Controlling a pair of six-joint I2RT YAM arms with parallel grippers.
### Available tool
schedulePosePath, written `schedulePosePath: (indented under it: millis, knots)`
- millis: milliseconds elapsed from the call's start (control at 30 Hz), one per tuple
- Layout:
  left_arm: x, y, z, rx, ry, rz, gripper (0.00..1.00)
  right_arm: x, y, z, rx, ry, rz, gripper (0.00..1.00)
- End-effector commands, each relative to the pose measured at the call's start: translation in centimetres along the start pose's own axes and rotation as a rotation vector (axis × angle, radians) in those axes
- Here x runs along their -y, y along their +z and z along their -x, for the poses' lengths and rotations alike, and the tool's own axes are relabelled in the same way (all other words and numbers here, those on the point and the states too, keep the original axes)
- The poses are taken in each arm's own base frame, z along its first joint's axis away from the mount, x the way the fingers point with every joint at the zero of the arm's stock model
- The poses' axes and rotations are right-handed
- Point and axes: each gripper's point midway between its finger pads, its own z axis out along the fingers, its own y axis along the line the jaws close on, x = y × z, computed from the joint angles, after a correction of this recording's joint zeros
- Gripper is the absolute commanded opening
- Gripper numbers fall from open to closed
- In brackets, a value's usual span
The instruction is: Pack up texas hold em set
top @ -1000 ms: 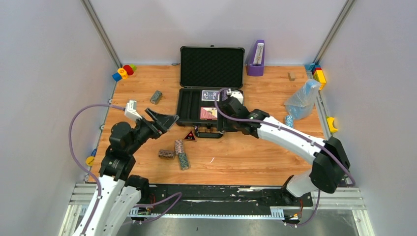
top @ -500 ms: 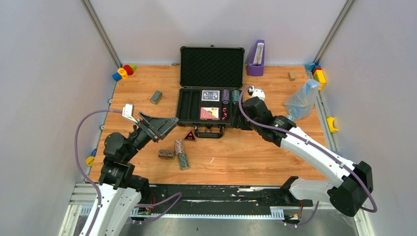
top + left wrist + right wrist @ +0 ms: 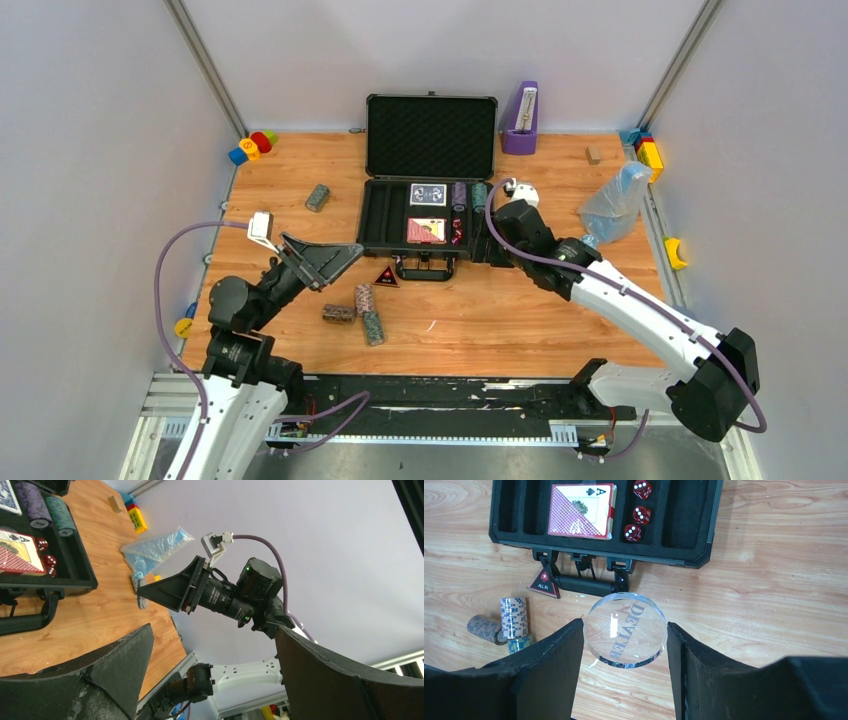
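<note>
The black case [image 3: 372, 215] lies open at the table's middle back, lid [image 3: 430, 150] upright. Inside are a blue card deck [image 3: 427, 194], a red card deck [image 3: 580, 510], two chip rolls [image 3: 468, 195] and three red dice [image 3: 638, 510]. My right gripper [image 3: 624, 625] hangs just in front of the case's right corner, shut on a clear round dealer disc [image 3: 629, 640]. The dark red triangle [image 3: 387, 277] lies by the case handle [image 3: 589, 582]. Three chip rolls [image 3: 364, 298] lie in front, another chip roll [image 3: 318, 197] to the case's left. My left gripper [image 3: 340, 252] hovers open and holds nothing.
A purple upright object [image 3: 521, 120] stands at the back right of the case. A clear plastic bag [image 3: 612, 205] lies to the right. Toy blocks [image 3: 252, 146] sit in the back left corner, more blocks [image 3: 648, 150] at the back right.
My right gripper has risen a little and shifted right near the case's right front corner, then held still. The left arm has drawn back slightly with its gripper still open.
</note>
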Motion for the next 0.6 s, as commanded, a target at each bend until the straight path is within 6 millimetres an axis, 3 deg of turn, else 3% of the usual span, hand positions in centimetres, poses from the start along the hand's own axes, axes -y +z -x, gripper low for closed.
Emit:
schedulePosePath:
  millis: [0,67,333,567]
  knots:
    - [2.2,-0.1,-0.3,-0.037,0.077,-0.091,0.97,-0.6,-0.8,1.7,0.072,0.014,0.041,0.42]
    - [2.1,-0.1,-0.2,-0.023,0.089,-0.098,0.97,-0.6,-0.6,1.9,0.076,0.015,0.040,0.42]
    - [-7.2,-1.2,-0.6,-0.036,0.278,0.257,1.00,-1.6,1.4,2.1,0.056,0.004,0.044,0.42]
    - [-10.1,-1.3,-1.8,-0.172,0.457,0.290,1.00,-3.6,3.9,3.6,0.041,-0.006,0.050,0.41]
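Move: Left gripper: the blue-and-white chip stack lies almost beneath, about 2 cm ahead, 2 left and 31 below; at table level, the ALL IN triangle is some 7 ahead and 3 right, the brown stack 8 left and 1 back. Right gripper, holding the dealer button: the case's dice sit about 12 ahead, 3 left, 14 below, the cards 13 ahead, 10 left, the empty slot 12 ahead, 4 right. Bring the left gripper down about 8 cm, drifting slightly forward and left, towards the chip stacks and the ALL IN triangle; tip its fingers down some 15 degrees and keep them wide open. After a brief hold, ease the right gripper down and forward, a little left, about 3.5 cm in all, towards the case's dice and cards, keeping its pinch on the dealer button. ##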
